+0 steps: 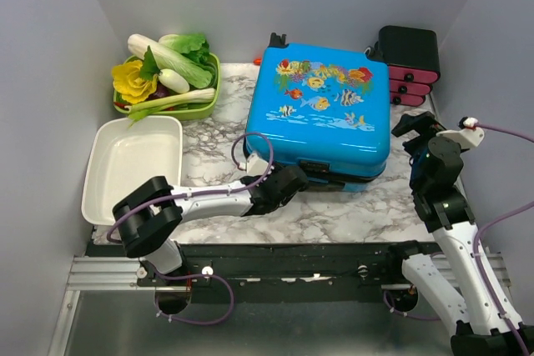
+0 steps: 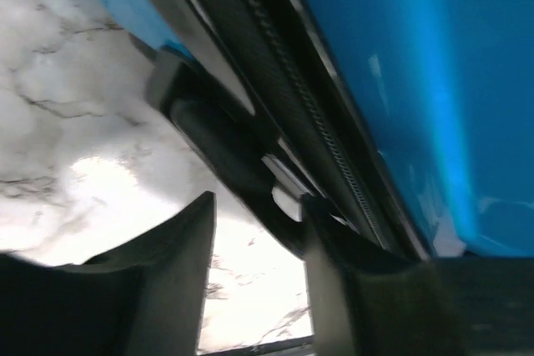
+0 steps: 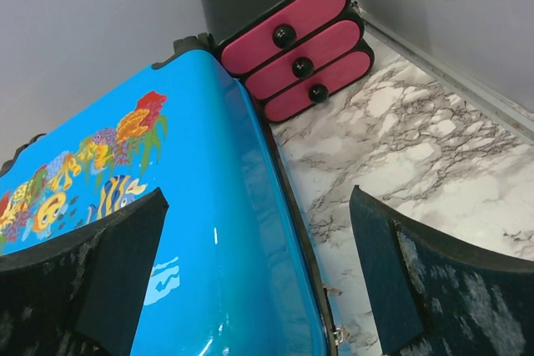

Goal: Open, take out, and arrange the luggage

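Note:
The luggage (image 1: 321, 106), a bright-blue suitcase with fish and flower prints, lies flat and closed in the middle of the marble table. My left gripper (image 1: 302, 177) sits low at its near edge, by the black trim. In the left wrist view the left gripper (image 2: 260, 202) has its fingers apart at the end of a black handle, next to the zipper line (image 2: 284, 64); marble shows through the gap. My right gripper (image 1: 417, 127) hovers open above the case's right edge, and in its own view the right gripper (image 3: 257, 196) straddles that blue edge (image 3: 192, 164).
A black box with pink drawers (image 1: 409, 64) stands at the back right, close to the case. At the back left is a green basket (image 1: 213, 89) of toy vegetables. In front of it lies a white tray (image 1: 100, 172). Grey walls close in three sides.

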Robot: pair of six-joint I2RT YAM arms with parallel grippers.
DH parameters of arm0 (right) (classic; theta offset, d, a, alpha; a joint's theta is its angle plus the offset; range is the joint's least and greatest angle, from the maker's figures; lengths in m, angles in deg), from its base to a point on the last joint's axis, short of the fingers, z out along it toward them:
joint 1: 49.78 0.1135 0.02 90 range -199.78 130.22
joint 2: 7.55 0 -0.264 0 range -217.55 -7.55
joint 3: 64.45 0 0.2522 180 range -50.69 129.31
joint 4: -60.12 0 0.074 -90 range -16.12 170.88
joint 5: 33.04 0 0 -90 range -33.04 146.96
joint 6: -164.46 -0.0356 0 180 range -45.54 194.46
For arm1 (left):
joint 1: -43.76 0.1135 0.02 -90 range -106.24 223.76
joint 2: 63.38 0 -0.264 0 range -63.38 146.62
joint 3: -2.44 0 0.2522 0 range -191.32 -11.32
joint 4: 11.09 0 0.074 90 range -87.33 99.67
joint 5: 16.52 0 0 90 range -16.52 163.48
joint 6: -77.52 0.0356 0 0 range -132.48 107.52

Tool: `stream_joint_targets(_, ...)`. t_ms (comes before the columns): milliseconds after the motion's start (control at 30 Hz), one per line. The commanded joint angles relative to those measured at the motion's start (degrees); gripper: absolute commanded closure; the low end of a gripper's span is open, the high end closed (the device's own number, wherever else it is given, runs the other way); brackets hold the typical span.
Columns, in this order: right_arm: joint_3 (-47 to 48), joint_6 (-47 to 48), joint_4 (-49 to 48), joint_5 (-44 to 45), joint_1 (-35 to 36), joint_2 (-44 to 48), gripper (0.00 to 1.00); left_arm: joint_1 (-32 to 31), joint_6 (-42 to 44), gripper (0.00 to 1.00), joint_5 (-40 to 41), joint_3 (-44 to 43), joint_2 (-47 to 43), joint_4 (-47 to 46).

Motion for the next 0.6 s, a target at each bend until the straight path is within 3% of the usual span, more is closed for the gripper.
stream_joint_targets(0,0.6,2.8,-1.5,-2.7,0.0,-1.1,0.0,2.0,-1.3,0.59,7.7,0.5,4.3,4.3)
stream_joint_targets(33,1.0,4.4,-1.5,-4.3,0.0,-1.5,0.0,3.6,-1.3,0.77,7.0,1.4,3.8,4.5)
stream_joint_targets(133,2.5,5.7,0.0,-9.3,0.0,-2.8,0.0,6.5,-0.8,1.0,7.3,5.8,0.0,4.0)
stream_joint_targets(267,3.3,9.9,-0.2,-17.0,0.0,-3.8,0.0,7.4,-2.5,1.0,12.3,11.2,-7.0,8.4)
stream_joint_targets(333,4.2,12.5,-0.5,-25.1,0.0,-4.3,0.0,8.5,-2.9,1.0,13.6,13.7,-11.2,10.5)
stream_joint_targets(500,5.4,19.0,-0.1,-49.3,0.5,-9.3,0.01,17.3,8.0,1.0,8.9,20.0,-16.7,4.2)
stream_joint_targets(567,4.2,19.2,-0.5,-53.7,0.5,-10.3,0.02,18.9,11.0,1.0,6.4,24.0,-18.5,-2.9)
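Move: At the front of the suitcase, the black handle stands almost between the left hand's half-closed fingers, about 2 cm ahead and 1 cm below; the suitcase's middle is some 15 cm ahead and 1 cm to the right, about level in height. The drawer box lies roughly 26 cm ahead and 22 cm right. From the right hand, the suitcase's middle is about 10 cm ahead, 23 cm left and 21 cm below; the drawer box is some 21 cm ahead, 1 cm left. Pinching the suitcase's front handle, the left hand closes its fingers almost fully while easing forward, then drags the handle about 12 cm left and 4 cm forward in all, hardly changing height and turning some 15 degrees counter-clockwise. The right hand, open, swings about 10 cm left towards the suitcase's right side, turning some 35 degrees counter-clockwise. ##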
